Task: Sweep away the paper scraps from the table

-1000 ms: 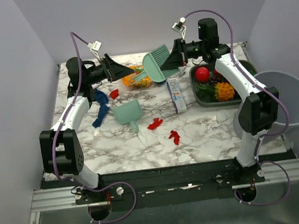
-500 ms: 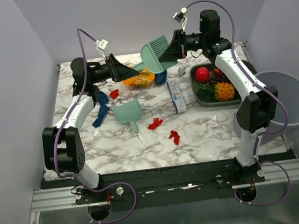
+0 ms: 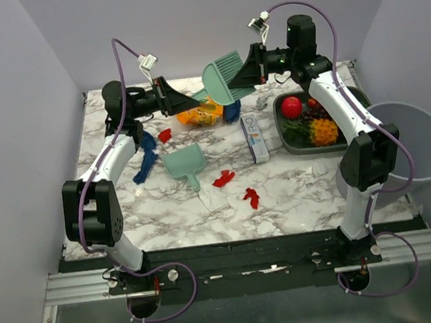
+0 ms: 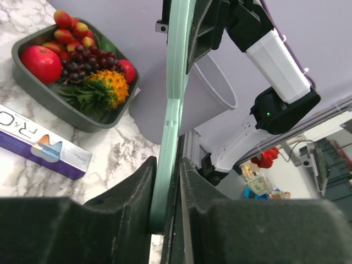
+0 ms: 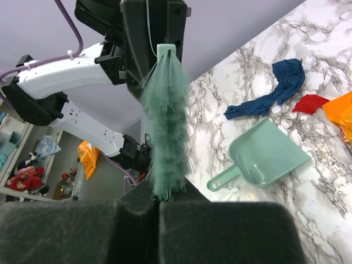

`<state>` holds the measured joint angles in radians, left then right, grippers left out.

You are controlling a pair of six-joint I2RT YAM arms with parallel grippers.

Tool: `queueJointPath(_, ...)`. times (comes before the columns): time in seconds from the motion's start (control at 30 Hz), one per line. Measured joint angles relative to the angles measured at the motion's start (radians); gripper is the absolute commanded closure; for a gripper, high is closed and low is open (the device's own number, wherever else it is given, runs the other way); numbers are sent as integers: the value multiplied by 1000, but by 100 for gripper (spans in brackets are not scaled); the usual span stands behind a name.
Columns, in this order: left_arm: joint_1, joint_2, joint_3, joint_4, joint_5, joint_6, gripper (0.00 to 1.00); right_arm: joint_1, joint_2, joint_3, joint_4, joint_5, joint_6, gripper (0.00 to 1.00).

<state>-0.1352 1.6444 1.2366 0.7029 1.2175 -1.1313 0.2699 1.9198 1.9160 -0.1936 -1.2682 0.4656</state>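
Note:
A green hand brush (image 3: 225, 78) hangs in the air over the far middle of the table (image 3: 304, 186), held from both sides. My left gripper (image 3: 193, 99) is shut on its handle (image 4: 171, 110). My right gripper (image 3: 247, 74) is shut on its bristle end (image 5: 165, 126). Red paper scraps lie at the front middle (image 3: 223, 178) (image 3: 251, 197) and one far left (image 3: 165, 134). Dark blue scraps lie at the left (image 3: 146, 154) and under the brush (image 3: 232, 113). The right wrist view shows a blue scrap (image 5: 275, 93) and a red scrap (image 5: 311, 103).
A green dustpan (image 3: 185, 163) lies left of centre. An orange snack bag (image 3: 201, 115) sits at the back. A toothpaste box (image 3: 254, 137) lies beside a dark fruit tray (image 3: 285, 142). A grey bin (image 3: 415, 139) stands off the right edge.
The brush has risen and tilted, and both grippers have lifted with it. The left gripper has reached further right. Little has moved in the last half second.

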Motion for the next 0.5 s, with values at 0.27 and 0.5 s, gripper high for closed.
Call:
queueJointPath(0.27,-1,8,29,-51,20,68,99,-3,0,-12,-19,26,-37,29)
queueJointPath(0.5,3,12,244,-706,24,665,100,-34,-8,74,-247,77,-375,24)
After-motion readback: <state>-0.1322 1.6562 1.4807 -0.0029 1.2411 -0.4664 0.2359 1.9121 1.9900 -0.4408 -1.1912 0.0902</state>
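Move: The brush hangs between the hands: its handle is already between the left fingers, about 1 cm ahead of them, and the middle of its head is roughly 3 cm to the left of the right hand, which pinches the bristle end, and about 1 cm ahead. On the table some 30 cm below, from the left hand, the orange bag lies about 7 cm ahead and straight in line, the small blue cloth 7 cm ahead and 8 cm right, the dustpan 8 cm back and 7 cm left. Almost in place, the left fingers finish closing to pinch the brush handle; the right fingers then open wide off the bristle end, and that hand eases some 2 cm to the right, away from the handle, and slightly forward, rolling a little. At the end the left hand starts forward and down about 1 cm, tipping its fingers down and rolling, about 10 degrees each. ##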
